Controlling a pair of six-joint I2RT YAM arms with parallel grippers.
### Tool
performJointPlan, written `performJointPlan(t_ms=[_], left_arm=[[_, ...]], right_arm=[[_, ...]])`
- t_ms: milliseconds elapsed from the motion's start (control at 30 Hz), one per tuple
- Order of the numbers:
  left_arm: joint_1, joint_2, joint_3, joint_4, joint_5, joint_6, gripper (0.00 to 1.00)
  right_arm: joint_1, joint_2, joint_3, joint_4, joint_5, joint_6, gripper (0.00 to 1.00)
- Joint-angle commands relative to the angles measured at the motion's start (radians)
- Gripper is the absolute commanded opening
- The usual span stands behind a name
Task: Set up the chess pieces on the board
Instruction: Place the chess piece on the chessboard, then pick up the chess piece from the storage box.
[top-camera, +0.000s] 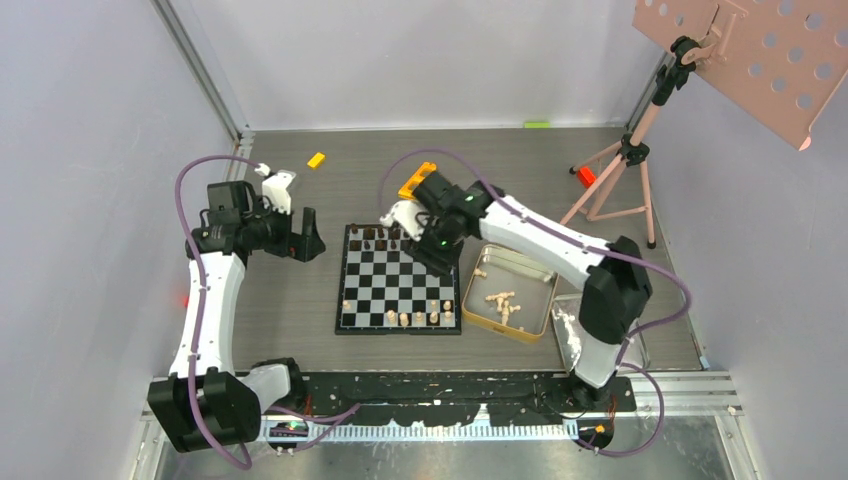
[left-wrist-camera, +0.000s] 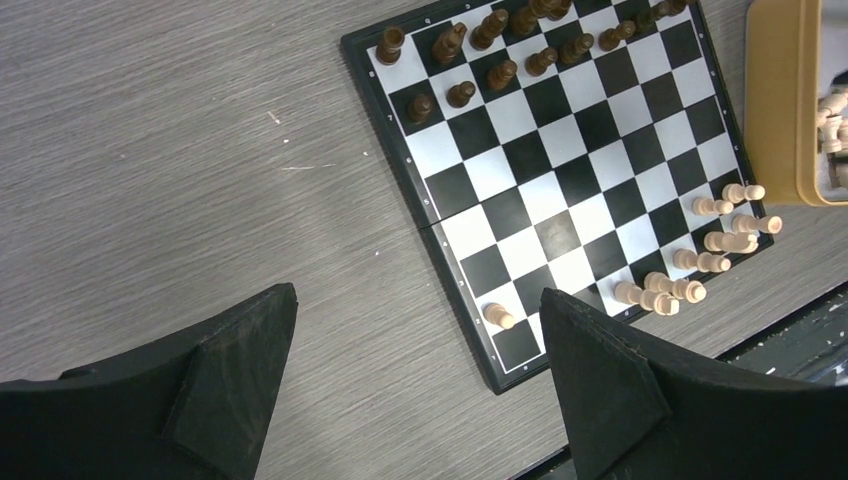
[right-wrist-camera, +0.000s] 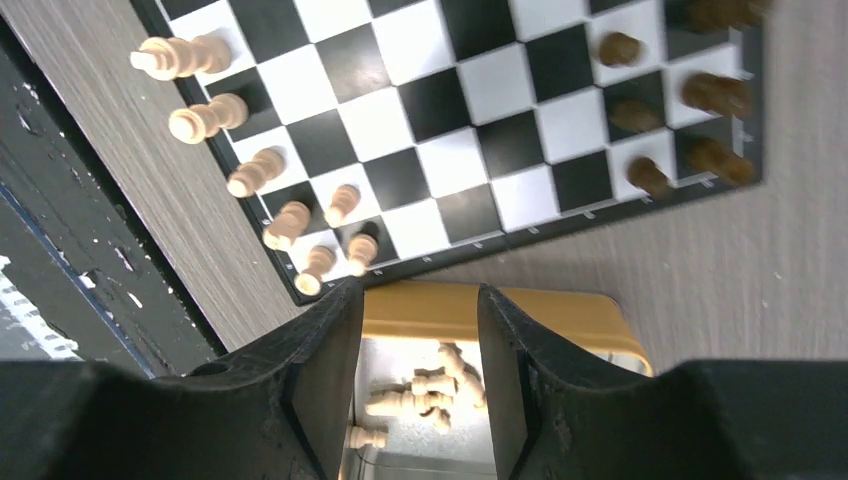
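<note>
The checkered board (top-camera: 400, 282) lies mid-table. Dark chess pieces (top-camera: 377, 238) stand along its far rows, pale ones (top-camera: 418, 318) along its near right edge. More pale pieces (top-camera: 503, 303) lie loose in the gold tin (top-camera: 478, 300) to its right. My right gripper (top-camera: 438, 256) hovers by the board's far right side. In the right wrist view it (right-wrist-camera: 417, 290) is open and empty, with the tin's rim (right-wrist-camera: 420, 310) and loose pieces (right-wrist-camera: 425, 392) below. My left gripper (left-wrist-camera: 418, 293) is wide open over bare table left of the board (left-wrist-camera: 560, 190), near a lone pale pawn (left-wrist-camera: 498, 316).
An orange block (top-camera: 417, 180) and a small yellow block (top-camera: 317, 159) lie beyond the board. A tripod (top-camera: 620, 170) holding a pink perforated panel (top-camera: 750, 50) stands at the back right, with a red object (top-camera: 586, 177) at its foot. Grey walls enclose the table.
</note>
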Motion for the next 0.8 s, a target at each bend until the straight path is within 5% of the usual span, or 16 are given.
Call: performJointPlan(t_ms=[0, 333, 767], left_arm=[[0.007, -0.005, 0.017, 0.002, 0.075, 0.037, 0.95], [-0.001, 0.003, 0.021, -0.018, 0.258, 0.1, 0.94], [-0.028, 0.043, 0.029, 0.004, 0.272, 0.074, 0.94]], right_arm=[[-0.117, -0.134, -0.075, 0.006, -0.051, 0.019, 0.52], [-0.449, -0.342, -0.431, 0.026, -0.104, -0.143, 0.51], [-0.491, -0.308, -0.63, 0.2, -0.122, -0.284, 0.5]])
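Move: The pile of white pieces in the tray lies about 15 cm to the right of the right hand, 4 cm back and some 11 cm below. A lone white piece in the tray is 4 cm ahead and 10 cm to the right; the near-edge pawn just set down on the board stands 4 cm back and 1 cm to the left, both about 11 cm below. From the left hand the pile is some 43 cm to the right, 7 cm back and 18 cm below. Empty and still about half open, the right hand leaves the air above the board's right side, first lifting slightly forward and then sweeping some 20 cm right over the tray's left wall, drawing back and sinking about 9 cm from its peak as it nears the pile, the wrist swinging up to 20 degrees clockwise and partly back. It finishes low over the tray, a little to the right of the pile and farther out, touching no piece, while the open left hand eases about 4 cm to its right towards the board, turning slightly clockwise. ##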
